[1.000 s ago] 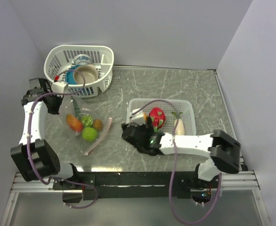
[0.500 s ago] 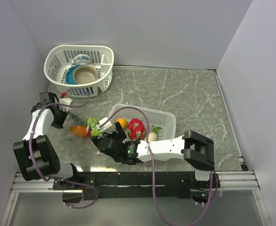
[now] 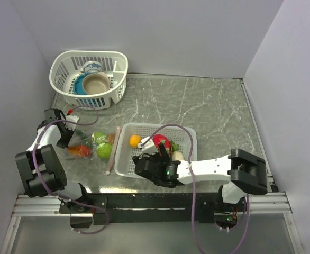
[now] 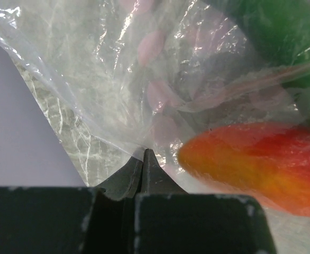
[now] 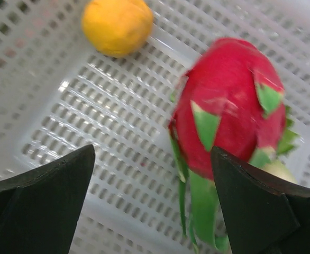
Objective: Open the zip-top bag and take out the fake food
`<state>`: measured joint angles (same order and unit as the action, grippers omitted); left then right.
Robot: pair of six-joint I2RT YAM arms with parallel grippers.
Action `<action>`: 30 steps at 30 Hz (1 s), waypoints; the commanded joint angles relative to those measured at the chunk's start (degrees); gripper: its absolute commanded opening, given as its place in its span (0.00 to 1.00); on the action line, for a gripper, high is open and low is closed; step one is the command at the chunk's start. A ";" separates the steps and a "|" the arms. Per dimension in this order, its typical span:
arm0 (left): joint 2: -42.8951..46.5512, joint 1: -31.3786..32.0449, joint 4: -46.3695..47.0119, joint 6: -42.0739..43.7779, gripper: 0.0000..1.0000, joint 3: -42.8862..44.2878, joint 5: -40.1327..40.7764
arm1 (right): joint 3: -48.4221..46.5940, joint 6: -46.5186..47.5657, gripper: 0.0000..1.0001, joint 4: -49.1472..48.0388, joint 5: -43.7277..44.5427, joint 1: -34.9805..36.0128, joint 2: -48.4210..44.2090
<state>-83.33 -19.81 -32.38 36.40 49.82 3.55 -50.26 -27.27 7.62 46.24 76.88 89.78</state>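
The clear zip-top bag (image 3: 91, 145) lies at the left of the table, its pink zipper strip (image 3: 112, 151) facing the basket. Inside it are fake food pieces: a red-orange one (image 3: 80, 151) and a green round one (image 3: 103, 152). My left gripper (image 3: 66, 135) is shut on the bag's plastic (image 4: 118, 95) at its far corner, with the red-orange piece (image 4: 250, 159) just beyond the tips. My right gripper (image 3: 156, 156) hangs open over the white mesh basket (image 3: 124, 159). That basket holds an orange (image 5: 117, 24), a dragon fruit (image 5: 229, 106) beside my right finger, and a white oblong (image 3: 177, 156).
A round white basket (image 3: 65, 63) with bowls and a cup stands at the back left corner. Walls close in on the left, back and right. The mesh basket sits close against the bag's zipper side.
My right gripper came lower over the mesh basket, where an orange now lies. The basket has shifted left towards the bag. My left gripper sank lower with the bag.
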 commanded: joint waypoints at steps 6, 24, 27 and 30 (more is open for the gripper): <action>0.01 -0.40 1.44 1.13 0.01 1.77 0.23 | 0.51 -4.74 1.00 16.57 8.88 -1.30 -11.36; 1.76 -0.58 -0.84 0.51 0.01 4.05 -1.71 | -1.15 24.98 1.00 0.29 -38.77 2.40 -12.88; 2.47 -0.58 -0.75 0.86 0.01 3.70 -1.62 | -1.86 25.16 1.00 0.82 -37.54 2.22 -10.34; 2.38 -0.58 -0.84 0.86 0.01 3.96 -1.88 | -3.17 24.89 0.88 3.19 -36.31 2.04 -6.92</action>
<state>-82.85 -20.08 -32.62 36.86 51.88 2.87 -49.34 -3.86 9.15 9.28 79.20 80.07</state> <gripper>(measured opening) 0.012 0.964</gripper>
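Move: The right hand, open, is over the shallow white basket with the dragon fruit about 4 cm ahead, 5 cm to its right and 4 cm below; the near rim, by its left end, is about 9 cm back, 5 cm left and 2 cm below. The orange is 5 cm ahead and 6 cm left, the bag's pink zip strip about 16 cm left and level. From the left hand, that rim spot is some 30 cm right and 13 cm back, slightly higher. The open right hand first slides some 5 cm to its right, then lifts about 10 cm, swinging back and left away from the dragon fruit and the orange while the wrist turns about 45 degrees counter-clockwise, and sinks again with its wide-open fingers lined up across the near rim towards the basket's left corner, some 10 cm farther back than it began. The left hand keeps its shut pinch on the bag's edge, easing up and forward by only a centimetre or so. ##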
